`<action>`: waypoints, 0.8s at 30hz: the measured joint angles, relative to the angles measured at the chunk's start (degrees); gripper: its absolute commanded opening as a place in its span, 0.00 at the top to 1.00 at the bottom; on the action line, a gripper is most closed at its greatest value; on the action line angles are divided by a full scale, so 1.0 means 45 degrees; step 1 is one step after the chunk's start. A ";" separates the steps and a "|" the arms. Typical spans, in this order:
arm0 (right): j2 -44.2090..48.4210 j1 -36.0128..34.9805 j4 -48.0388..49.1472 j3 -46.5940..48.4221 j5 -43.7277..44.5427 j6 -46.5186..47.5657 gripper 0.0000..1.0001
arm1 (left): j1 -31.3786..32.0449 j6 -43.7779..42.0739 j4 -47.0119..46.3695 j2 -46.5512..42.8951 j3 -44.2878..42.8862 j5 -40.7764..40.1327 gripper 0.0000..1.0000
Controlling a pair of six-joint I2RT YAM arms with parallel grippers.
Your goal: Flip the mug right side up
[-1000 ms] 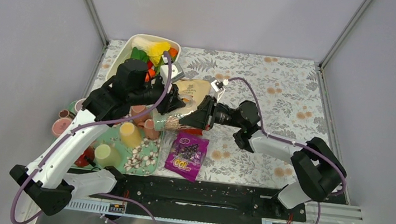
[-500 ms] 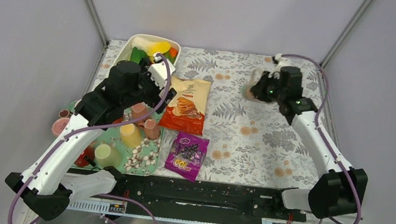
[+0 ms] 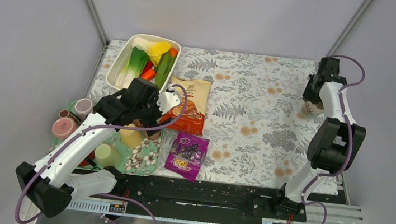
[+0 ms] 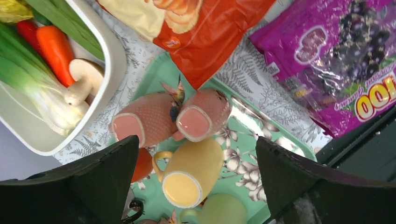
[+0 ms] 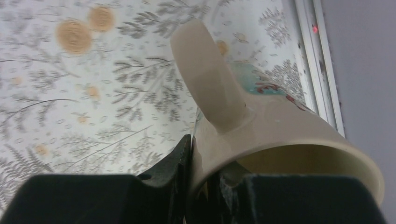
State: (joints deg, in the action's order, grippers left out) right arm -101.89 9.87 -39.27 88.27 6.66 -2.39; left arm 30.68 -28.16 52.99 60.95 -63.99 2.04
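Note:
A cream mug with teal print (image 5: 280, 135) is pinched by its rim in my right gripper (image 5: 205, 156). One finger (image 5: 173, 163) presses the outside wall and the other sits inside the mouth. The mouth faces the wrist and the handle points away. From above, this mug (image 3: 310, 109) hangs under the right gripper (image 3: 313, 102) near the table's right edge; whether it touches the cloth I cannot tell. My left gripper (image 4: 196, 140) stands wide open and holds nothing, above upside-down yellow (image 4: 191, 170) and pink mugs (image 4: 205, 114) on the green tray (image 4: 280, 140).
A white bin of vegetables (image 3: 119, 69) stands at the back left. An orange chips bag (image 3: 188, 108) and a purple candy bag (image 3: 187, 153) lie beside the green tray (image 3: 145, 157). Pink cups (image 3: 62, 127) sit at the far left. The frame rail runs along the right edge.
The left gripper opened, let go of the mug and moved down over the tray. The right arm swung from the chips bag to the far right edge with the mug in it.

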 measured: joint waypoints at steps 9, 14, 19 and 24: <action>-0.1855 0.1287 -0.1020 0.0529 -0.0500 0.0005 0.87 | 0.0000 -0.0835 0.1103 0.0680 0.0257 0.0359 0.04; -0.2084 0.1273 -0.1379 0.1073 -0.0724 0.0102 0.59 | 0.0000 -0.1511 0.1477 0.1166 0.0733 0.0437 0.06; -0.2118 0.1258 -0.1481 0.1632 -0.0724 0.0277 0.33 | 0.0005 -0.1472 0.1224 0.1583 0.1025 0.0005 0.06; -0.1948 0.1239 -0.1613 0.1778 -0.0797 0.0340 0.14 | 0.0000 -0.0971 0.0257 0.1904 0.1025 -0.0573 0.03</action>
State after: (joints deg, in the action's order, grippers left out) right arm -110.65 15.44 -46.52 96.27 3.07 -0.86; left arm 30.68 -32.53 54.15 69.52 -59.37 -0.54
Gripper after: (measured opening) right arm 0.778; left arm 0.954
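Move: Beneath the right hand, roughly 14 cm down, 2 cm back and 7 cm to its right, is the bare table spot for the cream mug it still holds by the wall; the side rail is some 5 cm to the right of that spot. The left hand has the small pink mug about 15 cm below, 2 cm back and 5 cm left, the large pink mug 7 cm beyond and 6 cm left of it, the yellow mug 8 cm left and 2 cm nearer. Lowering the cream mug about 5 cm and some 4 cm to the right, the right hand sets it on the table, then opens and eases up 2 to 3 cm with its fingers still astride the wall. The left hand, wide open, sinks about 6 cm over the tray towards the small pink mug, drifting back and left, then forward, fingers tipping steeper. ##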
